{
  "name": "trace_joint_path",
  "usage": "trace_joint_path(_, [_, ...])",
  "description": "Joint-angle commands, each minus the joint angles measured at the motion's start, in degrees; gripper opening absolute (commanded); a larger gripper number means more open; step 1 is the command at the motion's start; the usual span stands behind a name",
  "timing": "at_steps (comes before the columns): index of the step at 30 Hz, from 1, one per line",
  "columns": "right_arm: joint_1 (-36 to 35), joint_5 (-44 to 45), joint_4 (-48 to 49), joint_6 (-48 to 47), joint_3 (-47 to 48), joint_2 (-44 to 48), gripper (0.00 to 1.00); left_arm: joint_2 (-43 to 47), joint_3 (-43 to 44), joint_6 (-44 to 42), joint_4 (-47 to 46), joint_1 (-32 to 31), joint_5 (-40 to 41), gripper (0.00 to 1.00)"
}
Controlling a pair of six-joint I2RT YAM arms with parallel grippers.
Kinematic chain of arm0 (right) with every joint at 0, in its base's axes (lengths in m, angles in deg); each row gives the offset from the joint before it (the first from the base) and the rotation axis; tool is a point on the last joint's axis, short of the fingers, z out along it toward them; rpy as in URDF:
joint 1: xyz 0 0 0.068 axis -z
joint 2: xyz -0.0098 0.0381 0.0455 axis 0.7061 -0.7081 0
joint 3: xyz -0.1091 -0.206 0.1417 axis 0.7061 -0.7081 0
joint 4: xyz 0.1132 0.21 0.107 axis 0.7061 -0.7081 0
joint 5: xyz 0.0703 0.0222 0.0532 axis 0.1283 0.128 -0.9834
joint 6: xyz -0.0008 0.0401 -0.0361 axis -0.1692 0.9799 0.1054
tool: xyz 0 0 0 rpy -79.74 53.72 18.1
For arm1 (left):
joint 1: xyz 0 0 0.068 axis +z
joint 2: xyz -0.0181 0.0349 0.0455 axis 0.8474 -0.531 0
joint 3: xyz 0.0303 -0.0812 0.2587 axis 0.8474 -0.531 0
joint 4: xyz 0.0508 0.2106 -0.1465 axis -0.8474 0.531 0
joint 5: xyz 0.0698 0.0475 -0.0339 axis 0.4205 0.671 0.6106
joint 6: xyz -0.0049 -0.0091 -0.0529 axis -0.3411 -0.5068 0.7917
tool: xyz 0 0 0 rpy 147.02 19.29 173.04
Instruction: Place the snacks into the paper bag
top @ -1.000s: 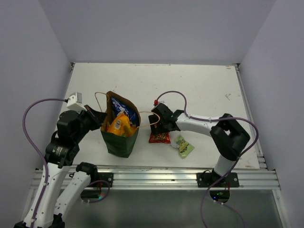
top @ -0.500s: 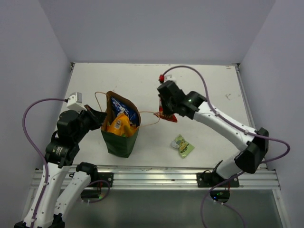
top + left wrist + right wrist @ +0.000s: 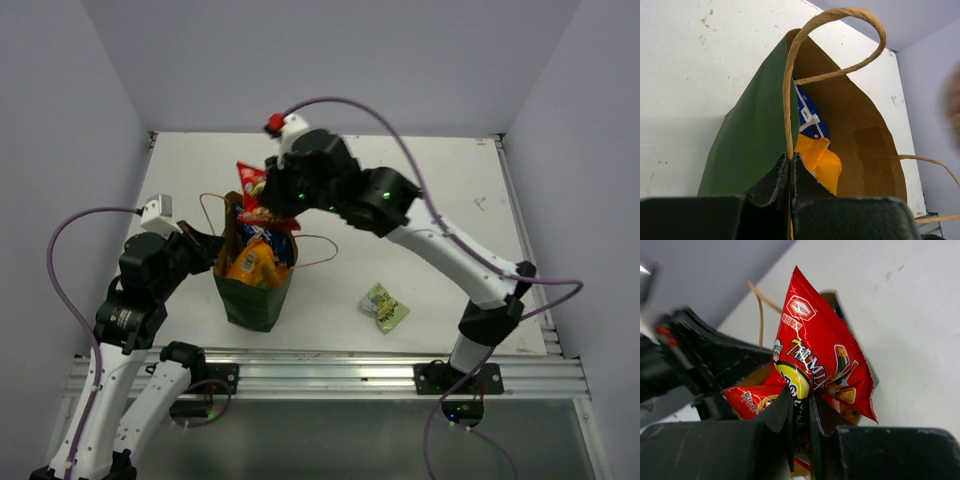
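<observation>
The paper bag (image 3: 250, 298) stands upright, dark green outside, brown inside (image 3: 860, 130). My left gripper (image 3: 216, 250) is shut on its left rim beside a tan handle (image 3: 790, 100), its fingertips (image 3: 789, 161) pinched together there. A blue-and-white packet (image 3: 807, 117) and an orange packet (image 3: 821, 160) sit inside the bag. My right gripper (image 3: 801, 410) is shut on a red snack packet (image 3: 815, 350), holding it just above the bag's mouth (image 3: 251, 181). A small light-green packet (image 3: 385, 307) lies on the table right of the bag.
The bag's right handle (image 3: 318, 250) loops out over the table. The right arm's long white links (image 3: 450, 255) stretch across above the light-green packet. Grey walls close in the white table (image 3: 420, 180) on three sides, and a metal rail (image 3: 330, 375) runs along the near edge.
My right gripper shut on the red packet on the table right of the bag, lifted it and carried it left, over the bag's mouth. The left arm and bag have not moved.
</observation>
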Motion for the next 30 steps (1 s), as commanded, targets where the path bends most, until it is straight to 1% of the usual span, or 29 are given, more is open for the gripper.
trace_joint_path(1, [-4.20, -7.21, 0.34, 1.20, -5.49, -6.37, 0.00, 0.98, 0.51, 0.72, -2.19, -0.35, 0.08, 0.00])
trace_joint_path(5, [-5.61, -7.05, 1.76, 1.99, -8.14, -7.95, 0.00, 1.51, 0.51, 0.99, -1.58, -0.34, 0.34, 0.00])
trace_joint_path(8, [-5.61, -4.60, 1.41, 1.65, -9.37, -7.60, 0.00, 2.03, 0.69, 1.25, -0.97, -0.34, 0.61, 0.00])
trace_joint_path(9, [-5.61, -3.72, 0.97, 1.47, -9.37, -7.60, 0.02, 2.12, 0.69, 1.25, -0.88, -0.34, 0.78, 0.00])
trace_joint_path(10, [-5.61, -2.58, -0.60, 1.03, -9.11, -7.86, 0.11, 2.47, 0.60, 1.34, -0.70, -0.43, 0.87, 0.00])
trace_joint_path(11, [-5.61, -1.35, -1.74, 0.59, -8.50, -8.13, 0.47, 2.56, 0.60, 1.43, -0.61, -0.43, 0.87, 0.00])
trace_joint_path(12, [-5.61, -1.07, -2.80, 0.07, -7.10, -8.57, 0.65, 2.74, 0.60, 1.52, -0.70, -0.43, 0.87, 0.00])
trace_joint_path(13, [-5.79, -1.07, -4.38, -0.63, -6.56, -8.22, 0.72, 2.74, 0.60, 1.43, -0.61, -0.43, 0.78, 0.00])
trace_joint_path(14, [-5.96, -0.81, -4.31, -0.99, -6.12, -7.26, 0.76, 2.74, 0.69, 1.52, -0.52, -0.35, 0.78, 0.00])
trace_joint_path(15, [-6.49, -0.02, -3.96, -1.34, -4.90, -6.12, 0.82, 2.65, 0.77, 1.52, -0.44, -0.43, 0.87, 0.00])
trace_joint_path(16, [-6.93, 0.94, -4.21, -1.78, -3.76, -3.24, 0.88, 2.65, 0.77, 1.34, -0.52, -0.35, 0.78, 0.00])
trace_joint_path(18, [-7.89, 4.27, -5.61, -1.87, -1.65, -0.32, 0.94, 2.56, 0.86, 1.25, -0.35, -0.43, 0.87, 0.00])
trace_joint_path(19, [-7.90, 8.21, -7.62, -1.61, -1.38, 1.52, 0.94, 2.56, 0.77, 1.25, -0.35, -0.35, 0.78, 0.00])
trace_joint_path(20, [-7.90, 10.77, -8.60, -1.43, -2.68, 5.28, 0.98, 2.56, 0.77, 1.25, -0.43, -0.34, 0.61, 0.00])
trace_joint_path(21, [-7.90, 13.32, -9.48, -1.26, -8.52, 8.01, 0.99, 2.56, 0.69, 1.08, -0.52, -0.34, 0.61, 0.00])
trace_joint_path(22, [-7.81, 18.56, -10.71, -0.30, -12.67, 10.48, 0.99, 2.56, 0.60, 0.82, -0.61, -0.34, 0.61, 0.00])
trace_joint_path(23, [-7.72, 20.53, -10.98, 0.67, -17.32, 15.64, 0.99, 2.56, 0.60, 0.64, -0.70, -0.43, 0.61, 0.00])
trace_joint_path(24, [-7.55, 22.20, -11.16, 1.98, -27.37, 18.12, 0.99, 2.56, 0.51, 0.46, -0.79, -0.35, 0.43, 0.00])
trace_joint_path(25, [-7.37, 23.87, -10.81, 6.08, -32.78, 20.41, 0.99, 2.48, 0.51, 0.20, -0.79, -0.43, 0.34, 0.00])
trace_joint_path(26, [-7.20, 23.98, -10.20, 8.47, -38.23, 25.57, 0.99, 2.39, 0.51, 0.11, -0.87, -0.43, 0.17, 0.00])
trace_joint_path(27, [-6.85, 24.15, -9.41, 11.02, -43.59, 27.79, 0.99, 2.21, 0.51, 0.11, -0.96, -0.35, -0.18, 0.00])
trace_joint_path(28, [-6.50, 24.07, -7.57, 15.83, -53.31, 30.34, 0.99, 2.12, 0.51, -0.15, -0.96, -0.43, -0.44, 0.00])
trace_joint_path(29, [-6.23, 23.46, -6.77, 17.97, -57.75, 32.19, 0.99, 2.04, 0.42, -0.15, -1.05, -0.43, -0.62, 0.00])
trace_joint_path(30, [-5.45, 22.93, -5.81, 19.82, -65.19, 35.60, 0.99, 1.95, 0.51, -0.41, -1.05, -0.35, -0.97, 0.00])
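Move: Below and just left of the right hand, which holds the red snack, the paper bag's open mouth lies about 5 cm left, 3 cm back and 16 cm down. Inside, the orange snack sits roughly 6 cm left, 8 cm back and 20 cm down from that hand, while the blue snack is 5 cm left, 1 cm back and 18 cm down. The green snack lies on the table 21 cm right, 7 cm back and 39 cm down. From the left hand the mouth is some 8 cm right, level with it. Dropping quickly some 17 cm and about 7 cm left, the right hand brings the red snack into the bag's mouth, tipping its fingers further down, and opens wide to let go. It lifts about 10 cm clear, then swings right over 20 cm and back, turning clockwise and sinking again towards the green snack. The left hand keeps its pinch on the bag's left rim. ##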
